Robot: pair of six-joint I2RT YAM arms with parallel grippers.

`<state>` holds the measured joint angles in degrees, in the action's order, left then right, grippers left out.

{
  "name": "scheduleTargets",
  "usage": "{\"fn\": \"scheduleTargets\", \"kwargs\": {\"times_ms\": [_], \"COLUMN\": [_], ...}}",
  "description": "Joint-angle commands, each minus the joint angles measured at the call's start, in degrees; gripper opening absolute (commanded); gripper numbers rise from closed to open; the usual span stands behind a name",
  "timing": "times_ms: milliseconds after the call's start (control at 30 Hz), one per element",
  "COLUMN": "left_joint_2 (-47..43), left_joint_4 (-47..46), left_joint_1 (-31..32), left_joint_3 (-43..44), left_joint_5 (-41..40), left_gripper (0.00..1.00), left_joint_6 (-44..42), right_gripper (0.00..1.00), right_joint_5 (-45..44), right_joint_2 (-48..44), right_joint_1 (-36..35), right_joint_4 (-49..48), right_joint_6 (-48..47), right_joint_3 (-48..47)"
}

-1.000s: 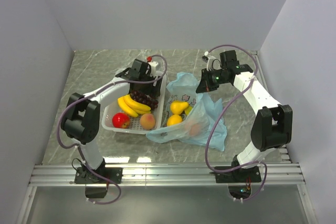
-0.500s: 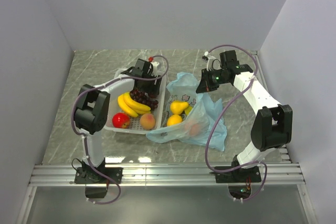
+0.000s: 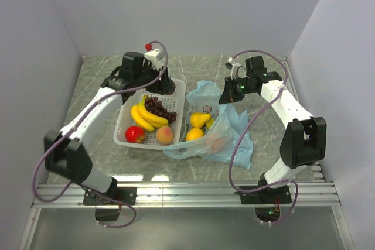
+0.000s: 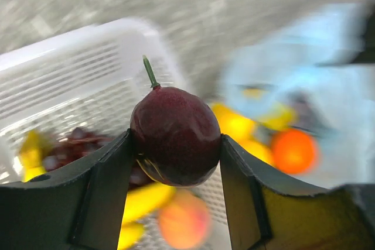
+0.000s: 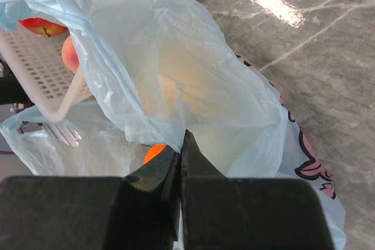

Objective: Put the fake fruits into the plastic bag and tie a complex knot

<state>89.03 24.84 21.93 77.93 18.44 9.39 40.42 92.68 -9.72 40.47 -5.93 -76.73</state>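
My left gripper [image 4: 176, 147] is shut on a round dark maroon fruit [image 4: 176, 136] with a green stem and holds it above the white basket [image 4: 70, 68]. In the top view this gripper [image 3: 163, 86] hangs over the basket's far end. Bananas [image 3: 147, 116], grapes [image 3: 160, 108], a red apple [image 3: 135, 134] and a peach [image 3: 165, 136] lie in the basket. My right gripper [image 3: 228, 95] is shut on the light-blue bag's [image 3: 225, 127] rim [image 5: 183, 136] and holds it up. Yellow fruits [image 3: 199, 120] and an orange [image 3: 215, 143] lie inside the bag.
The white latticed basket [image 3: 124, 133] touches the bag's left side. Grey walls close in the marble table on three sides. A metal rail [image 3: 187, 194] runs along the near edge by the arm bases.
My left arm has swung out to the left and its wrist has risen from the basket's far end, with the maroon fruit in the jaws. My right arm and the bag have stayed still.
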Motion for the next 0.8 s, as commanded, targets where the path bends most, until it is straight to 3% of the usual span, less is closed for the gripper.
{"fn": "scheduleTargets", "kwargs": {"times_ms": [0, 100, 233, 300, 367, 500, 600, 767], "left_joint_2": [-4.65, -4.92, 0.24, 3.76, 8.86, 10.46, 5.29, -9.03], "left_joint_4": [-0.22, -5.56, -13.48, -14.73, -12.81, -7.62, -5.07, 0.29], "left_joint_1": [1.27, 4.25, 14.15, 18.73, 19.9, 19.46, 17.89, 9.02], "left_joint_3": [-4.36, -6.82, -4.99, -0.79, 4.39, 7.32, 3.22, -6.36], "left_joint_5": [10.99, 13.46, 11.81, 8.65, 6.54, 4.86, 6.95, 11.79], "left_gripper": [0.57, 0.57, 0.57, 0.65, 0.81, 0.98, 0.99, 0.98], "left_joint_6": [4.05, 6.94, 9.86, 10.03, 10.39, 8.3, 5.31, 1.43], "right_gripper": [0.0, 0.0, 0.0, 0.0, 0.0, 0.0, 0.0, 0.0], "right_joint_5": [1.24, 1.32, 1.5, 1.5, 1.59, 1.41, 0.97, 0.97], "right_joint_2": [-1.19, -0.93, -0.75, -0.4, -0.14, -0.49, -1.01, -1.54], "right_joint_1": [0.14, 0.14, 0.14, 0.05, 0.14, 0.22, 0.14, 0.14], "right_joint_4": [-1.0, -1.01, -1.18, -1.18, -1.01, -0.3, -0.39, -0.48], "right_joint_6": [0.48, 0.84, 1.1, 1.19, 1.28, 0.75, 0.22, -0.04], "right_joint_3": [-0.88, -1.58, -1.84, -2.02, -2.46, -2.55, -1.94, -1.23]}}
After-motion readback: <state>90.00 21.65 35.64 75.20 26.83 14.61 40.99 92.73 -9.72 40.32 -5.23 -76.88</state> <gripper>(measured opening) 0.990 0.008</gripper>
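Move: I already hold the dark red plum in my left hand. Its place, the middle of the open bag, lies about 14 cm to that hand's right, 6 cm back and 15 cm below. At much that depth, the pear is about 12 cm right and 3 cm back, the lemon 10 cm right and 10 cm back, and the peach in the basket some 10 cm back and 1 cm left. From my right hand the spot is about 6 cm left, 2 cm back and 11 cm down. I swing the plum out over the basket's rim to the bag, about 17 cm right and 9 cm back, rising a little before I sink, my left wrist turning some 20 degrees clockwise. Nearing the far end of the swing I open wide and let go above the fruits, then head back left about 7 cm and slightly up. My right fingers keep pinching the bag's edge in place. ##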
